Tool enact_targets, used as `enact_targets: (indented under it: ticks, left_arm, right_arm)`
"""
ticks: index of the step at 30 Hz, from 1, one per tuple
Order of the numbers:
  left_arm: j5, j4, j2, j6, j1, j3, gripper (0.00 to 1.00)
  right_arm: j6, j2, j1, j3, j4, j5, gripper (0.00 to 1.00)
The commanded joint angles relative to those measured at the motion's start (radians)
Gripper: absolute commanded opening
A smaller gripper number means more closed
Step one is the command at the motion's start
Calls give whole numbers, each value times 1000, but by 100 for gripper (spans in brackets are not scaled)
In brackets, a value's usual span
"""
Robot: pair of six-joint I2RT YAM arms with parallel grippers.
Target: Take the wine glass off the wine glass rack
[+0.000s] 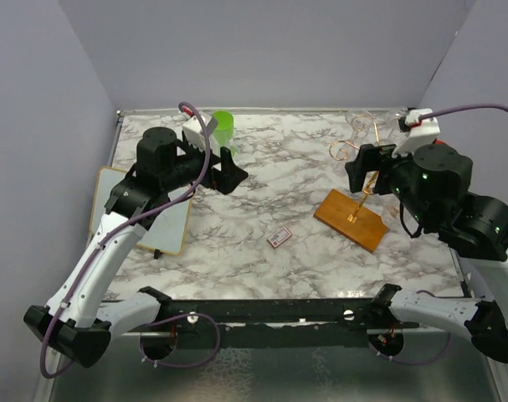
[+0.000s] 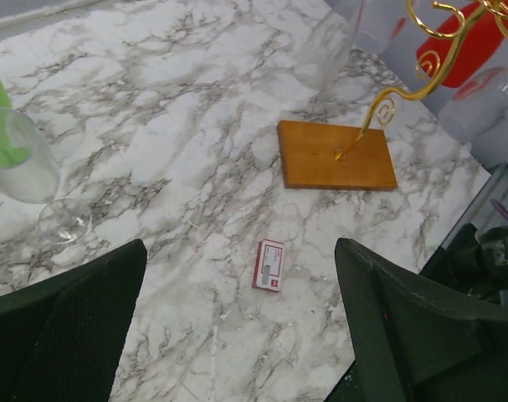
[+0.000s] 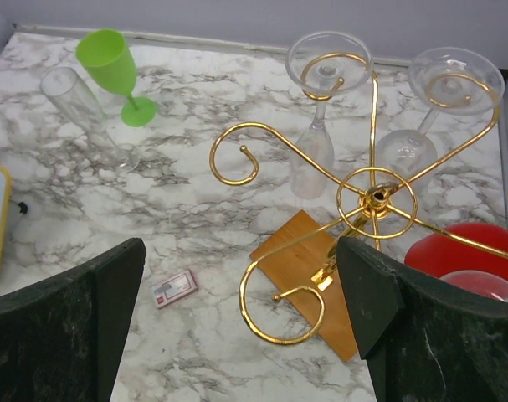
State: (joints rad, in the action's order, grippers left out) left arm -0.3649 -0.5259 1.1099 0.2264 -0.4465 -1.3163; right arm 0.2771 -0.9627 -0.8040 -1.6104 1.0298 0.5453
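The wine glass rack (image 1: 351, 219) stands at the right on its brown wooden base, its gold scrolled arms (image 3: 376, 199) spreading from a slim post. Two clear wine glasses hang upside down from its far arms, one (image 3: 319, 126) left and one (image 3: 429, 117) right. They show faintly in the top view (image 1: 364, 126). My right gripper (image 1: 362, 167) (image 3: 241, 247) is open and empty, above the rack's near scrolls and touching nothing. My left gripper (image 1: 228, 172) (image 2: 241, 251) is open and empty over the table's middle left, facing the rack base (image 2: 336, 155).
A green glass (image 1: 223, 127) (image 3: 115, 71) and a clear flute (image 3: 82, 113) (image 2: 28, 176) stand at the back left. A small red-and-white box (image 1: 279, 237) (image 2: 269, 265) lies mid-table. A yellow-edged board (image 1: 166, 226) lies left. A red wine glass hangs from the right side of the rack.
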Motion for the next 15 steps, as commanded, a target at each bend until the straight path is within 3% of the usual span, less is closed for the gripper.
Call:
enact_targets:
  ticks: [1, 8, 15]
  left_arm:
    - [-144, 212, -74, 75, 1, 135, 98]
    - [-208, 336, -144, 157, 0, 291, 100]
    - [-212, 369, -181, 161, -25, 358, 100]
  right_arm:
    - [-13, -104, -3, -62, 19, 146, 99]
    - [-132, -243, 8, -105, -141, 226, 100]
    - [-178, -377, 140, -196, -199, 99, 100]
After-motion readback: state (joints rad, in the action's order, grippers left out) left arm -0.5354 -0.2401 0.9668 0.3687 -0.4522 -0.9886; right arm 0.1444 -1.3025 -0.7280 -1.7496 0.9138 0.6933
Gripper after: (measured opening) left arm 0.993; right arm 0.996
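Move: The clear glass hanging at the rack's back left has its middle about 15 cm ahead of the open right hand, 4 cm to its right and some 12 cm below. The back-right hanging glass is level with it but 8 cm farther right. Nearer the hand are the empty left hook, 7 cm ahead and 2 cm left, and the rack hub, 6 cm ahead and 7 cm right. From the left hand, the back-left glass lies roughly 27 cm right and 10 cm ahead. Towards the back-left hanging glass the right hand reaches forward about 9 cm, easing a little left and staying nearly level, fingers wide open; it rolls left side down and turns slightly clockwise, some 15 degrees in all. The open left hand draws back and down, about 3.5 cm each, with a slight drift right, away from the standing glasses. ##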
